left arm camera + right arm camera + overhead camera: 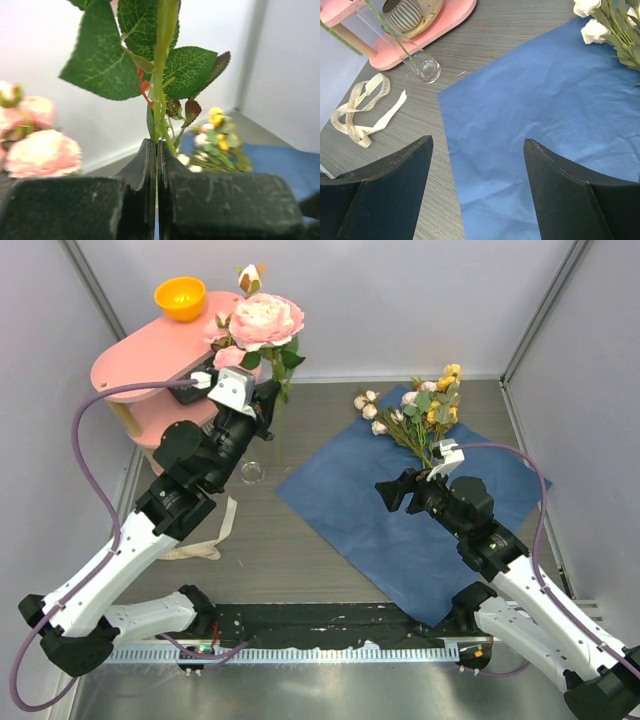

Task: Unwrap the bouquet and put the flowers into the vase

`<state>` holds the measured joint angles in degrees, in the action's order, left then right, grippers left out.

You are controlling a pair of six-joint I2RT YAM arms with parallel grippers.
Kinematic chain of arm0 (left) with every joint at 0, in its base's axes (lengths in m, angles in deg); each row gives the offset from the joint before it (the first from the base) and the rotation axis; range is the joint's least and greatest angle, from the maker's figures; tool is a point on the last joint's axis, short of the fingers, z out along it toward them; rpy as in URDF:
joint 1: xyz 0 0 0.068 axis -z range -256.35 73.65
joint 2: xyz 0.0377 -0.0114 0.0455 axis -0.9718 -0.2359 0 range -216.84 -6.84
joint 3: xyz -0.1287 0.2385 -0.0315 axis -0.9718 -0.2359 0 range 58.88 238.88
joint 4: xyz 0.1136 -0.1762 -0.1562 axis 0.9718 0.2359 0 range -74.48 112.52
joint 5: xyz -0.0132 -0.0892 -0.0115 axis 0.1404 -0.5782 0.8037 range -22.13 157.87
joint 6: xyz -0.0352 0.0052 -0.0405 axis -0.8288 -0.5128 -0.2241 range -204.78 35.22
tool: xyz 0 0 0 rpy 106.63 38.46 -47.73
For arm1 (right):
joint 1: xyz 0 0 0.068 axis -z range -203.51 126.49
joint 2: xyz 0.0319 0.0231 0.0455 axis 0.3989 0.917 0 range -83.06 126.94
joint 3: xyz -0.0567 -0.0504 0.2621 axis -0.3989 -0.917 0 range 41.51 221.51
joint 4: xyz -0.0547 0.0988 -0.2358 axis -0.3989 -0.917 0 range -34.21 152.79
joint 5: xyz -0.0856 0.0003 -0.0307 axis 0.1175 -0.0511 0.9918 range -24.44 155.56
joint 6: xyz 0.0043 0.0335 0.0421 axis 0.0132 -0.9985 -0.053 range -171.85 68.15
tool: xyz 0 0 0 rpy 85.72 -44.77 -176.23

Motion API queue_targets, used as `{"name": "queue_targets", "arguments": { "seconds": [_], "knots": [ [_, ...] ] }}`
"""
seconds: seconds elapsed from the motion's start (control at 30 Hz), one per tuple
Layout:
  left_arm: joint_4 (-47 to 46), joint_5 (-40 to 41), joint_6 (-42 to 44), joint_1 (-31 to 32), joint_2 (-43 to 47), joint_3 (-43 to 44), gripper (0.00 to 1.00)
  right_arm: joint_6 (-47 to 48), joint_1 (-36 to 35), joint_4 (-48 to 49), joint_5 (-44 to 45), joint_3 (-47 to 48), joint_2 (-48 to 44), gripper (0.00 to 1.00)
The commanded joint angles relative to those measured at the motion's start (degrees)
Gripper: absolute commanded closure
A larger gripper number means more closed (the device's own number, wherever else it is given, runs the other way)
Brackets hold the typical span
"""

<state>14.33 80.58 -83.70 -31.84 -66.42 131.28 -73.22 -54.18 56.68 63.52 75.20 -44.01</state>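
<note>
My left gripper (262, 405) (156, 150) is shut on the thin green stem (160, 100) of a large pink flower (265, 320), holding it upright. Below it stands the vase (252, 472) (422, 67), a slim clear glass tube, and a green stem (395, 37) runs down into it. The blue paper (400, 515) (535, 115) lies spread flat on the table. The other flowers (425, 410) (215, 140) (600, 25), cream, pink and yellow, lie on its far corner. My right gripper (393, 495) (477, 145) hovers open over the paper, holding nothing.
The cream ribbon (212, 532) (365, 107) lies loose on the table left of the paper. A pink two-tier stand (150, 350) (445, 15) at the back left carries an orange bowl (180, 298). Grey walls close in the sides and back.
</note>
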Motion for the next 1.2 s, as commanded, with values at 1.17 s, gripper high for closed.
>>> {"name": "queue_targets", "arguments": {
  "seconds": [1.17],
  "knots": [
    [-28.51,10.75,1.29,-20.34,-3.36,-9.46,1.00,-0.26,-0.17,1.10,0.99,3.13,1.73,0.21]
  ]
}}
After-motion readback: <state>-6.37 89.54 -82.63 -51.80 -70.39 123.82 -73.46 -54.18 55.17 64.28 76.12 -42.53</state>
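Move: The glass vase, already holding one spray of pink flowers, stands about 13 cm ahead of the left hand and 10 cm to its left, its middle some 36 cm below; those flower heads are over it, nearly at hand height. The pink shelf's middle lies roughly 9 cm beyond the vase and 12 cm left of it. The loose ribbon lies about 8 cm back and 22 cm left of the left hand. From the idle right hand, the vase is some 16 cm ahead and 32 cm left. The pink rose stem, still pinched in the left hand's shut fingers and blossom up, is swept quickly left about 13 cm and forward towards the vase, the hand swinging some 30 degrees counter-clockwise to point nearly straight ahead. It rises about 4 cm on the way, then sinks back the same amount while edging forward, bringing the hanging stem towards the vase mouth. ##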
